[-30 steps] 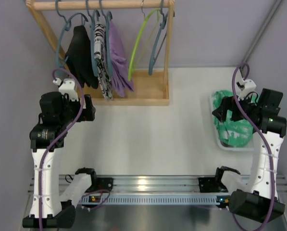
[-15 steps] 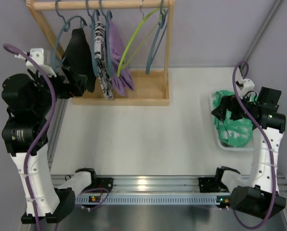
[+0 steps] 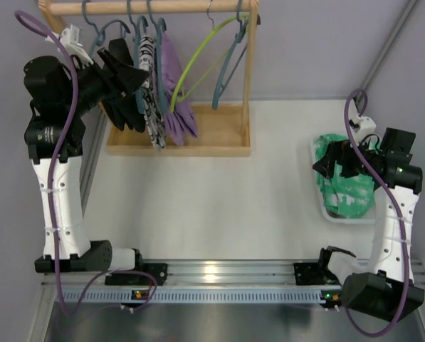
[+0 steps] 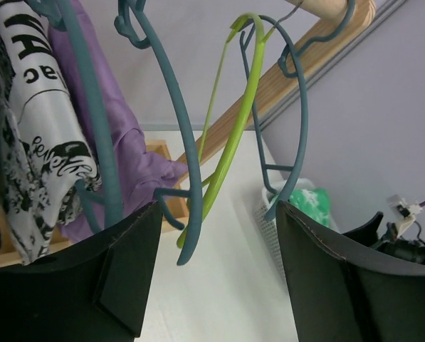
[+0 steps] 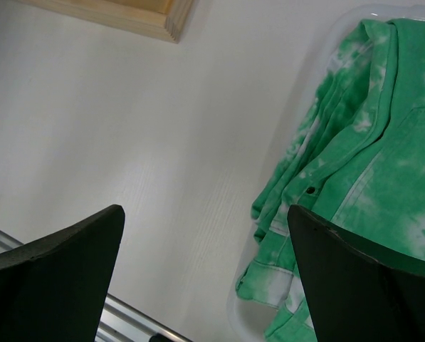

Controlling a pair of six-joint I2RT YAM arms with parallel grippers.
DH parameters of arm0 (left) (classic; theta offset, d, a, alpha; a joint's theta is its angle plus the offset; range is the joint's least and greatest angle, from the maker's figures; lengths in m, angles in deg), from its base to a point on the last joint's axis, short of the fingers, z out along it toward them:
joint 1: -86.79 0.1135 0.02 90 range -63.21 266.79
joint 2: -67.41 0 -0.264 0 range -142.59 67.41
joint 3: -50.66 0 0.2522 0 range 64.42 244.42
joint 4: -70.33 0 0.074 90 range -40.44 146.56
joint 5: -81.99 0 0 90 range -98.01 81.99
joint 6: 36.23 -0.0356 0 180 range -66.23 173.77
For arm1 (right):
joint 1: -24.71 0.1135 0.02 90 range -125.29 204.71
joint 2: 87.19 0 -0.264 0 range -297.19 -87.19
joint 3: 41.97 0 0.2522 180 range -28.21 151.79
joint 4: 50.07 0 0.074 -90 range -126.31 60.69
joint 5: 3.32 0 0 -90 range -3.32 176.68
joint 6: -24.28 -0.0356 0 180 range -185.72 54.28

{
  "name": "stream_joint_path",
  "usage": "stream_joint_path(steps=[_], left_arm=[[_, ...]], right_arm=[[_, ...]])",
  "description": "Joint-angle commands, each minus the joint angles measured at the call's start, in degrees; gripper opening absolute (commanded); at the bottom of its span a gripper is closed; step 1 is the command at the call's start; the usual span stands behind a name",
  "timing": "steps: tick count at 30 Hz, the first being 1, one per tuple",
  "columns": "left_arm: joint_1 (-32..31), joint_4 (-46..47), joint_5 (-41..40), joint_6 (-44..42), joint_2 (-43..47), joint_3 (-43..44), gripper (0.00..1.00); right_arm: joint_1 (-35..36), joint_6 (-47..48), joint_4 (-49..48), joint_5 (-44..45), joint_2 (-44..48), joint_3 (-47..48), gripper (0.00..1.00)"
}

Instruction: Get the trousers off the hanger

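Note:
Three trousers hang on hangers from the wooden rack's rail [image 3: 148, 7]: black [image 3: 124, 110], printed white [image 3: 150, 114] and purple [image 3: 176, 107]. My left gripper [image 3: 139, 73] is raised against the top of the black trousers, beside the printed ones. In the left wrist view it [image 4: 218, 214] is open. The lower ends of the purple trousers' blue hanger [image 4: 178, 142] and a green hanger [image 4: 230, 142] hang between its jaws, untouched. The printed trousers [image 4: 34, 142] and purple trousers [image 4: 119, 149] lie to the left. My right gripper [image 3: 333, 160] [image 5: 205, 214] is open and holds nothing.
A white basket [image 3: 324, 206] at the right holds green-and-white mottled cloth [image 5: 369, 142], just beside my right gripper. A bare blue hanger [image 3: 230, 64] hangs at the rail's right end. The rack's wooden base [image 3: 212, 139] stands at the table's back, left of centre.
My left arm has swung up from the table to the hangers, and its jaws have narrowed somewhat. The bare green and blue hangers have swung left. The right arm has not moved.

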Motion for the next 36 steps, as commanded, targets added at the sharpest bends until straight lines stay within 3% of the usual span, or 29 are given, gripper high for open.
stream_joint_path(steps=[1,4,17,28,36], left_arm=[[-0.09,6.86,3.21,8.48,-3.19,3.43,0.71],[-0.78,7.48,2.34,8.41,-4.87,4.32,0.69],[-8.7,7.66,-15.51,4.27,-11.38,5.55,0.58],[-11.86,8.27,-17.97,3.04,-17.35,10.2,0.54],[-12.57,9.32,-17.18,4.18,-21.14,12.84,0.45]], right_arm=[[0.42,-0.09,-0.73,-1.47,-0.25,3.09,0.99],[0.6,-0.17,-0.73,-1.21,-0.25,2.74,0.99],[1.04,-1.14,-1.09,-0.5,-0.6,3.09,0.99],[1.12,-1.23,-2.14,-0.15,-0.08,1.6,0.99],[1.04,-1.05,-2.23,0.46,-0.16,1.6,0.99]])
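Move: The near arm of the blue hanger just in front of the purple garment is about 15 cm ahead of my left hand, 5 cm to its right and roughly level with it. The purple garment hangs some 9 cm beyond that arm and 2 cm left of it, the patterned white one 18 cm ahead and 3 cm left of my hand, the empty green hanger about 22 cm ahead, 13 cm right. From my right hand, the blue hanger arm lies roughly 43 cm left, 22 cm ahead and 27 cm up. I reach my left hand forward in among the hangers, about 12 cm, easing some 5 cm to the right and 4 cm down, so that the blue hanger's near arm comes in between my fingertips. The fingers narrow from roughly three-quarters to under half open without shutting, and the wrist tips slightly down and turns a little counter-clockwise. ##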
